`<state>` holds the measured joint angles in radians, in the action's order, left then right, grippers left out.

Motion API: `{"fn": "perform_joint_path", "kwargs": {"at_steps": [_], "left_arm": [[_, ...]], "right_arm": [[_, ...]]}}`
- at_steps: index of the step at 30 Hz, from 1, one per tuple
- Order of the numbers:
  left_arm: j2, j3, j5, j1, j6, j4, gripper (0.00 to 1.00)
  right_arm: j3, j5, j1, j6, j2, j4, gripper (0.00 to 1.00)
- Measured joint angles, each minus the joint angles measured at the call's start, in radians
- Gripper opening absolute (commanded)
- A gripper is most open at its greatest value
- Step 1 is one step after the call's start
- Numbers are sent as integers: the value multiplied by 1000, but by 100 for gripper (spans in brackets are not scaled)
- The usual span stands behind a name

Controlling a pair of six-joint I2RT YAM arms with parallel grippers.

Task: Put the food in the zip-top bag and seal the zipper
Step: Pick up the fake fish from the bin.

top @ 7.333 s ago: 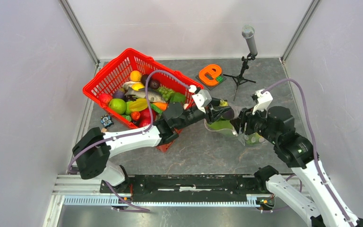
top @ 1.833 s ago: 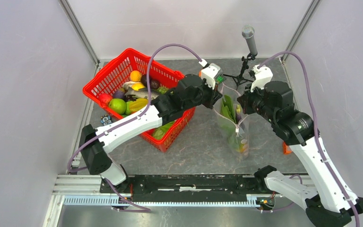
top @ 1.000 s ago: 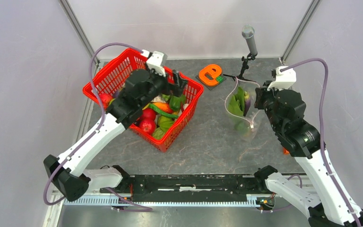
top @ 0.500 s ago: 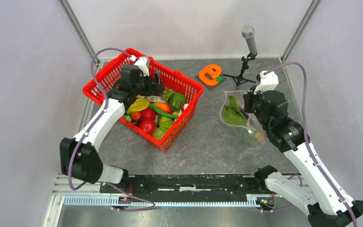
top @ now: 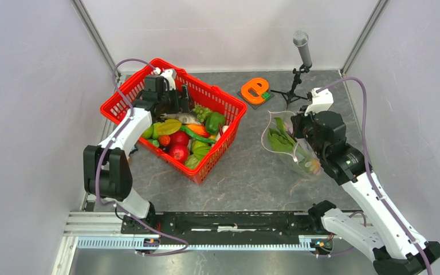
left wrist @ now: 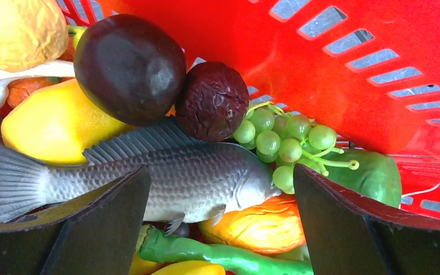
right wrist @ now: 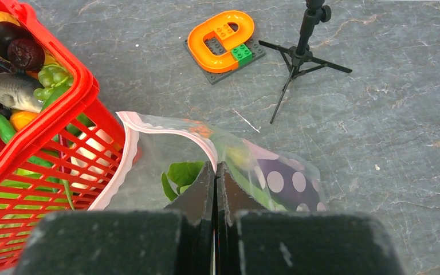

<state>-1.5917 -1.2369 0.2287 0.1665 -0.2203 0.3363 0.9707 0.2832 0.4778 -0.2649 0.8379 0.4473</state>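
The clear, dotted zip-top bag (top: 298, 152) hangs open right of the basket, a green leafy vegetable (right wrist: 182, 172) and a purple piece (right wrist: 278, 169) inside. My right gripper (right wrist: 215, 166) is shut on the bag's mouth edge, pinching the pale pink zipper (right wrist: 166, 122). My left gripper (left wrist: 220, 172) is open, low inside the red basket (top: 120, 97), its jaws on either side of a grey toy fish (left wrist: 177, 175). Green grapes (left wrist: 281, 137), a dark plum (left wrist: 129, 69) and an orange piece (left wrist: 252, 226) lie close around the fish.
An orange letter block on a grey plate (top: 256, 90) and a microphone on a small tripod (top: 302, 57) stand behind the bag. The basket's far wall (left wrist: 332, 69) is close ahead of the left fingers. Grey walls enclose the table on three sides.
My left arm has swung from the bag back over the basket and dropped among the food, now open. My right gripper has brought the held bag slightly higher and toward the back.
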Motion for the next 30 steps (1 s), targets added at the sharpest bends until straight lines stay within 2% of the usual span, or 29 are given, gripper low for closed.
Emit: {"fn": "perform_joint_path", "kwargs": {"at_steps": [4,8,11,18,22,26,30], "left_arm": [[-19,-24,10,-2,8,24,100],[-100,-142,14,-2,44,111,100],[-141,-171,15,-2,99,162,100],[-232,-274,25,-1,306,324,100],[-265,-338,103,-4,425,414,100],[-265,-356,187,-15,545,523,100],[-265,-355,192,-14,608,571,100]], "right_arm": [[-12,-5,0,0,-3,-12,0],[-26,-11,0,0,-10,-27,0],[-29,-18,0,0,-9,-30,0],[-31,-39,0,1,-5,-35,0],[-31,-43,0,5,-5,-36,0],[-37,-46,0,6,-5,-39,0],[-42,-60,0,9,-5,-42,0]]}}
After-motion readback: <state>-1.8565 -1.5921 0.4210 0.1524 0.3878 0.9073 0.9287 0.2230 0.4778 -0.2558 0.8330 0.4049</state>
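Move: The fake fish lies in the bin, its middle about 7 cm below the left hand's open fingers, some 3 cm to the left and 1 cm ahead. Around it, a little higher, the green grapes sit about 6 cm right and 1 cm ahead of the hand, the dark plum 6 cm ahead and 1 cm right; the orange squash is 4 cm back and 3 cm right. From the right hand the fish lies some 40 cm left, 14 cm ahead and 20 cm below. To line up over the fake fish, the left hand first edges forward about 1.5 cm, then sinks some 4 cm towards the fish's body and draws back, turning about 30 degrees clockwise and tipping its fingers further down. They stay wide open, ending to either side of the front of the body. The right hand keeps its pinch on the bag's rim almost in place. ##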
